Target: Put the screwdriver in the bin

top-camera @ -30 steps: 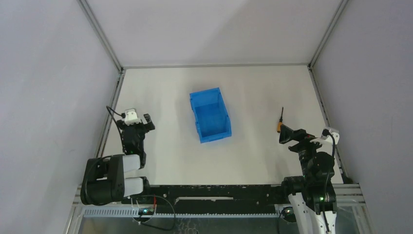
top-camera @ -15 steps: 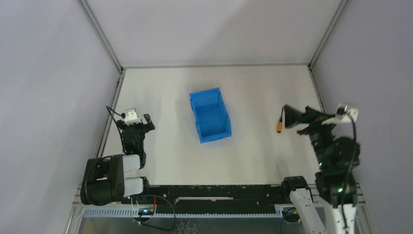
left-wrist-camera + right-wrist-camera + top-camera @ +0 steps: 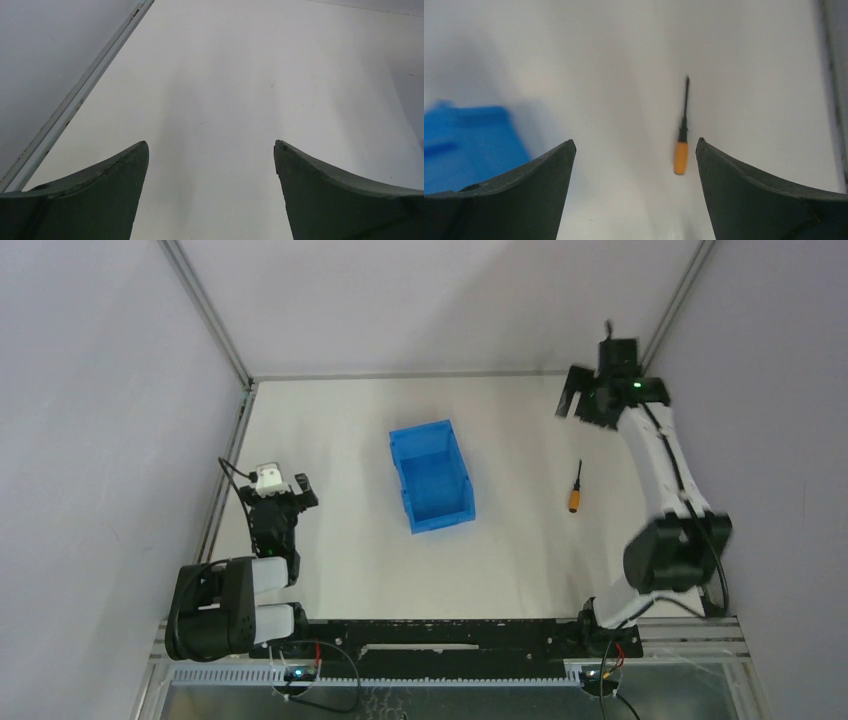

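The screwdriver (image 3: 575, 490), orange handle and thin black shaft, lies flat on the white table to the right of the blue bin (image 3: 432, 475). My right gripper (image 3: 583, 402) hangs high over the far right of the table, well above the screwdriver, and is open and empty. In the right wrist view the screwdriver (image 3: 682, 142) shows far below, just inside the right finger, with the bin (image 3: 469, 145) blurred at the left; the right gripper (image 3: 635, 141) holds nothing. My left gripper (image 3: 283, 488) rests low at the left, open and empty (image 3: 211, 142).
A metal frame rail (image 3: 228, 465) runs along the table's left edge, close to the left gripper; another rail (image 3: 655, 440) runs along the right edge. Grey walls enclose the table on three sides.
The right arm has swung up from the near right edge to high over the far right corner. The screwdriver, bin and left arm have stayed put.
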Controlling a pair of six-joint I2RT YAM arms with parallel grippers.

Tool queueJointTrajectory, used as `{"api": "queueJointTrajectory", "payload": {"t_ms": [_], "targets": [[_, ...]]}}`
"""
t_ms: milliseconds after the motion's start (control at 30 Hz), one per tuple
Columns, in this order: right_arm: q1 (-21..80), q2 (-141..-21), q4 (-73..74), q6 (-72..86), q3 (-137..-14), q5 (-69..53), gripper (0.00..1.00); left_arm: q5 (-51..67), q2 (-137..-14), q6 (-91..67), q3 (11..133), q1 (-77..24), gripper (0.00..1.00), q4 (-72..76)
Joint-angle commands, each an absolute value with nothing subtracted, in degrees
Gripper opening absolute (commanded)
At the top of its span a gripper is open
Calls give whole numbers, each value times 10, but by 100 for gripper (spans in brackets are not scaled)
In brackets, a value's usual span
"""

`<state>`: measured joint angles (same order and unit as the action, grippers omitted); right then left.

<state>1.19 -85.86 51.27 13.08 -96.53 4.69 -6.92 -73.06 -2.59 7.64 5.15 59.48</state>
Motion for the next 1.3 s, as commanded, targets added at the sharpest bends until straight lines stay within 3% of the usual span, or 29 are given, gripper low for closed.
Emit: {"api": "queueJointTrajectory", "payload": {"t_ms": [0, 200, 433, 500, 600, 667, 1000, 1267], "targets": [[-3, -945, 557, 122, -892, 70, 95, -71, -721, -21, 104, 50, 100, 618], [-22, -1062, 490, 117, -813, 75, 86, -71, -721, -21, 104, 50, 100, 617], [-42, -1131, 447, 108, -778, 51, 66, -71, -721, -21, 104, 50, 100, 618], [-44, -1146, 445, 98, -778, 45, 49, -71, -721, -21, 104, 49, 100, 618], [-47, -1150, 452, 88, -782, 45, 13, -71, -721, -21, 104, 50, 100, 618], [-47, -1136, 476, 82, -799, 57, 0, -71, -721, -20, 104, 50, 100, 618], [-8, -991, 684, 98, -1012, 109, 0, -71, -721, -21, 104, 50, 100, 618], [172, -981, 720, 167, -1111, 136, 0, -71, -721, -21, 104, 49, 100, 617]]}}
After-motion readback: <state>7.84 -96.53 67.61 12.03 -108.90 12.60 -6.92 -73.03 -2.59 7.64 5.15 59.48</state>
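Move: The screwdriver lies on the table about 28 cm below the open right hand, some 3 cm back and 3 cm to its right, handle towards the base. The blue bin's middle is roughly 31 cm to this hand's left, 1 cm back and 26 cm below. From the left hand the screwdriver is about 68 cm to the right, 2 cm ahead and 10 cm below. The right hand drops about 27 cm, tipping down, pinches the screwdriver and lifts it some 25 cm. ##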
